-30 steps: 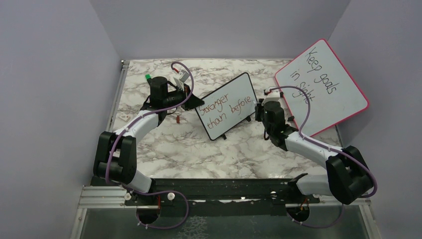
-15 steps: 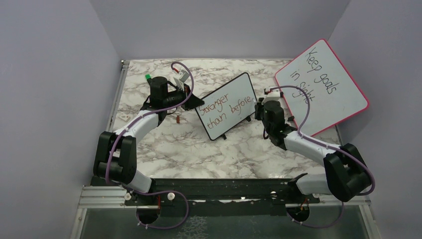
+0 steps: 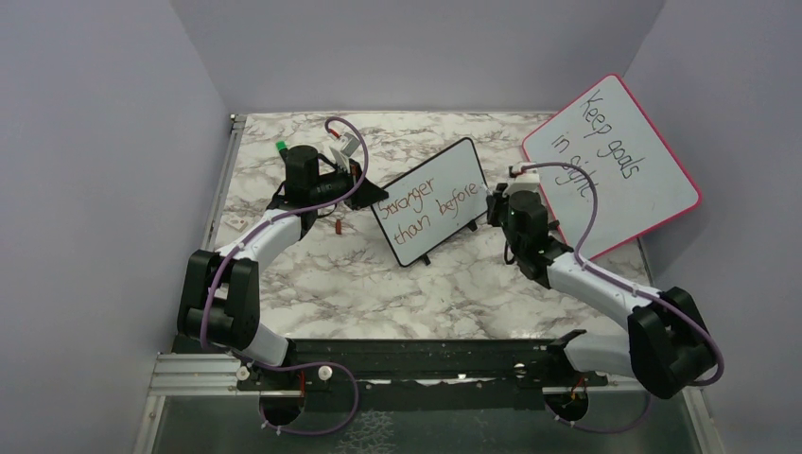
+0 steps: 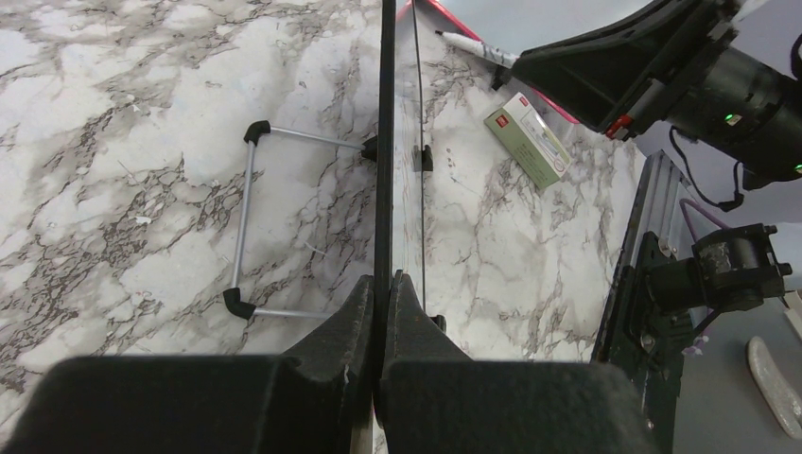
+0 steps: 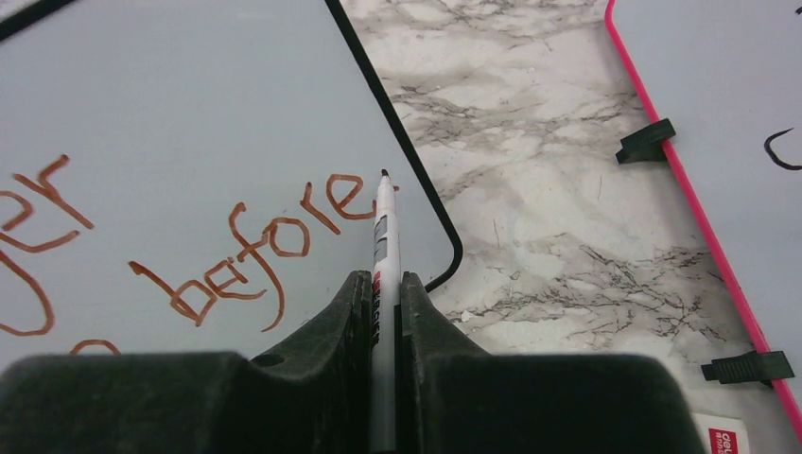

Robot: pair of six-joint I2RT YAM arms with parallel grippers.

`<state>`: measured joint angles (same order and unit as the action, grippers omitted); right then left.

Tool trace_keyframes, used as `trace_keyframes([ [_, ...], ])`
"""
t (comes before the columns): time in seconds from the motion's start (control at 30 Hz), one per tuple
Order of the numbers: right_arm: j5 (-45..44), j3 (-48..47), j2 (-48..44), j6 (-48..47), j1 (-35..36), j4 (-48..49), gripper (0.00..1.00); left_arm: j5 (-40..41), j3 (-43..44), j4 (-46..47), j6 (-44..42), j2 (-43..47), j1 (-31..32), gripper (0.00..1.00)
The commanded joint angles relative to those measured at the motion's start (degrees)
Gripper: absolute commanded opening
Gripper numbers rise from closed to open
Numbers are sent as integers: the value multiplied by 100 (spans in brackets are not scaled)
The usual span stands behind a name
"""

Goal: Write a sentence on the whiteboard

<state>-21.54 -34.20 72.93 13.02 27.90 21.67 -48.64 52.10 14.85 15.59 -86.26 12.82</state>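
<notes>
The whiteboard (image 3: 444,170), black-framed, stands tilted at mid-table. On it is the sentence (image 3: 426,205) "Stronger than before" in reddish-brown. My left gripper (image 3: 364,197) is shut on the board's left edge. In the left wrist view the whiteboard (image 4: 385,142) runs edge-on between the left gripper (image 4: 381,284) jaws. My right gripper (image 3: 492,200) is at the board's right edge, shut on a white marker (image 5: 383,236). The marker's tip sits at the last "e" of "before" in the sentence (image 5: 265,246) on the whiteboard (image 5: 189,113). The right gripper (image 5: 380,284) jaws clamp the barrel.
A larger pink-framed board (image 3: 615,161) with black handwriting leans at the back right, close behind my right arm. A small red cap (image 3: 339,225) lies under my left wrist. A green box (image 4: 530,142) lies beyond the board. The board's wire foot (image 4: 248,232) rests on the marble.
My right wrist has risen slightly beside the board's right edge. The left arm and the whiteboard have not moved.
</notes>
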Motion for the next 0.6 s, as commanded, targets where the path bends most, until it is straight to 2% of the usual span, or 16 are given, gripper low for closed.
trace_keyframes([
  [0.0, -74, 76, -633, 155, -32, -300, 1, 376, -92, -486, -192, -13, 10, 0],
  [0.07, -111, 118, -873, 157, -34, -469, 1, 423, -77, -428, -106, 30, 10, 1],
  [0.13, -128, 139, -1139, 166, -33, -663, 1, 499, -56, -405, -27, 74, 10, 7],
  [0.43, -47, 274, -2370, 136, -31, -1344, 1, 1088, 206, -549, 382, 458, 18, 49],
  [0.57, -23, 358, -2769, 141, -32, -1436, 1, 1601, 331, -829, 539, 725, 19, 59],
])
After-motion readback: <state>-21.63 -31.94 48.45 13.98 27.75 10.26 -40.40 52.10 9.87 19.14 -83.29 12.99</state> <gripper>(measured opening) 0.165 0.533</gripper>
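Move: The right hand holds the marker with its tip close beside the last "e"; the whiteboard's middle lies about 13 cm left of this hand, 2 ahead and 5 below. The pink-framed board's middle is some 26 cm right, 11 ahead and 4 below, the small box 12 right, 6 back and 13 below. From the left hand, pinching the upper-left corner area, the whiteboard's middle lies 10 cm right, 1 ahead, 8 below. With the writing done, the right hand keeps its grip on the marker and draws its tip away from the end of "before", rising about 8 cm while pulling back some 5 cm and drifting a little right, the marker tilting up by roughly 10 degrees. Almost at once the left hand spreads its fingers to about half open, letting go of the whiteboard's edge while staying around it, and only begins to shift left by about 1 cm and turn slightly counter-clockwise. ##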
